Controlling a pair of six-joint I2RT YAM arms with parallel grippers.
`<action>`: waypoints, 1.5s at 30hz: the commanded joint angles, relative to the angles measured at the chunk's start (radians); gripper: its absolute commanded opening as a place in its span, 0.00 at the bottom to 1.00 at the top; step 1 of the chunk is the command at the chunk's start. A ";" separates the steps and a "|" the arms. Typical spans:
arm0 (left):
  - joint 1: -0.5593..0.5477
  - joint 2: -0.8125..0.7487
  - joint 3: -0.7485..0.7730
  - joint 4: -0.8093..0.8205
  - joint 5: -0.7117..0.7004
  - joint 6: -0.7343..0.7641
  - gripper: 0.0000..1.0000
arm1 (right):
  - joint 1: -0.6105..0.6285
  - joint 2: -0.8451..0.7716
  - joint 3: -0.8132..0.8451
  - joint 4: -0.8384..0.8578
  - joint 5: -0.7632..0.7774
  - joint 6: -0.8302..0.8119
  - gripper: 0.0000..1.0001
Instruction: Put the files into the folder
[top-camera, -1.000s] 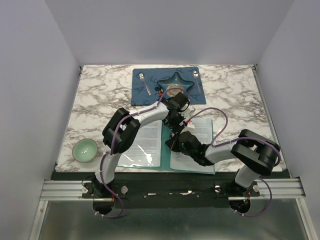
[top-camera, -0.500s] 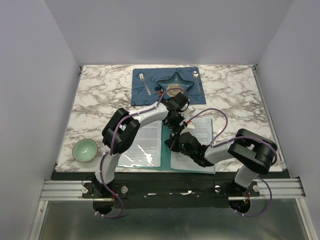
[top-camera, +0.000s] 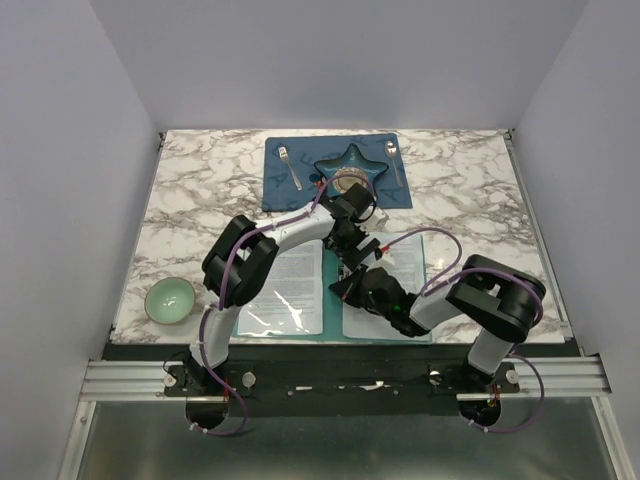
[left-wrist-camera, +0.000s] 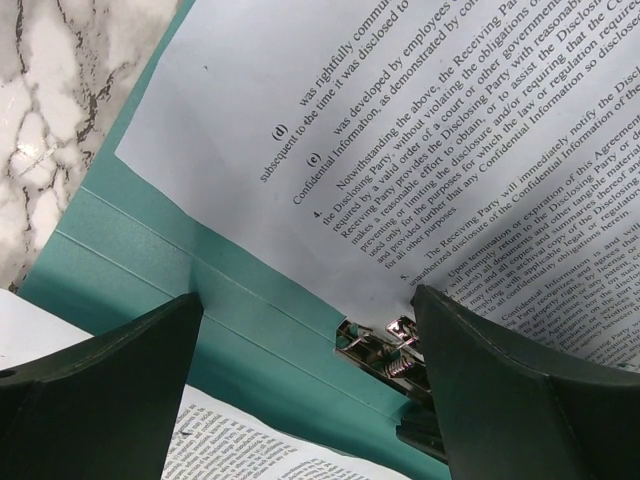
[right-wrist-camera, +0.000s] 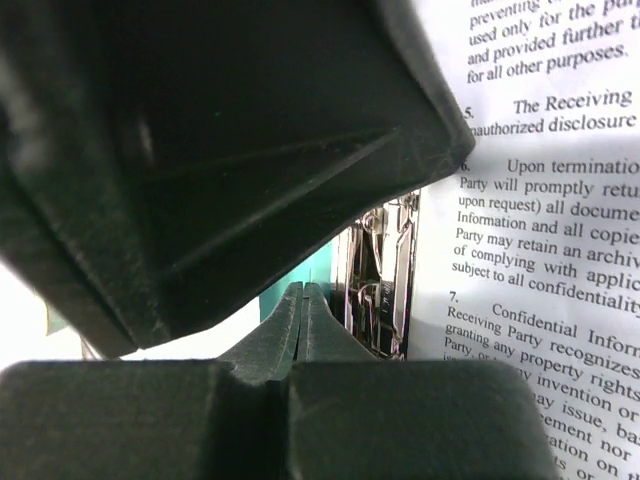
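The teal folder (top-camera: 331, 315) lies open near the table's front edge. One of the files (top-camera: 290, 285) rests on its left half and another sheet (top-camera: 400, 262) on its right half. My left gripper (top-camera: 352, 252) hangs low over the spine, open, its jaws either side of the silver clip (left-wrist-camera: 385, 352) with the folder (left-wrist-camera: 200, 300) and printed files (left-wrist-camera: 400, 150) below. My right gripper (right-wrist-camera: 303, 292) is shut with nothing in it, its tips beside the clip (right-wrist-camera: 385, 270) and the right sheet (right-wrist-camera: 540, 250). The left gripper's dark finger (right-wrist-camera: 200, 150) fills the top of the right wrist view.
A dark blue placemat (top-camera: 300, 195) at the back holds a star dish (top-camera: 350, 168), a fork (top-camera: 290, 168) and a spoon (top-camera: 393, 160). A pale green bowl (top-camera: 170, 300) stands at the front left. Both arms crowd together over the folder's middle.
The right upper arm has shifted slightly left, turning its shut gripper a little in place. The left gripper has barely moved and stays open.
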 joint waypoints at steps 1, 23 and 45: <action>0.005 0.044 -0.065 -0.108 0.050 -0.008 0.96 | -0.010 0.072 -0.068 -0.468 0.007 -0.040 0.01; 0.010 0.040 -0.026 -0.135 0.053 -0.006 0.96 | -0.019 0.061 -0.178 -0.008 0.019 0.052 0.01; 0.018 -0.037 0.022 -0.157 0.023 -0.011 0.99 | -0.022 -0.195 0.170 -0.393 -0.010 -0.160 0.44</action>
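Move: The right hand's shut fingertips are on the spine strip, just off the left side of the folder's clip, whose middle lies about 2 cm ahead and 2 cm to the right at the same height. The right file's middle is about 13 cm to this hand's right and 1 cm ahead, the left file's some 14 cm to its left and level with it. From the wide-open left hand the clip's middle lies about 6 cm back, 1 cm left and 2 cm below. The right hand first all but stays with its shut fingertips against the clip's left side, then works back and to the right by about 1.5 cm while its left side tips up some 8 degrees, as if to lever at the clip. It then rises off to about 3.5 cm above where it began, swinging forward and left again as that tilt goes out, and the fingers open from shut to nearly half. ##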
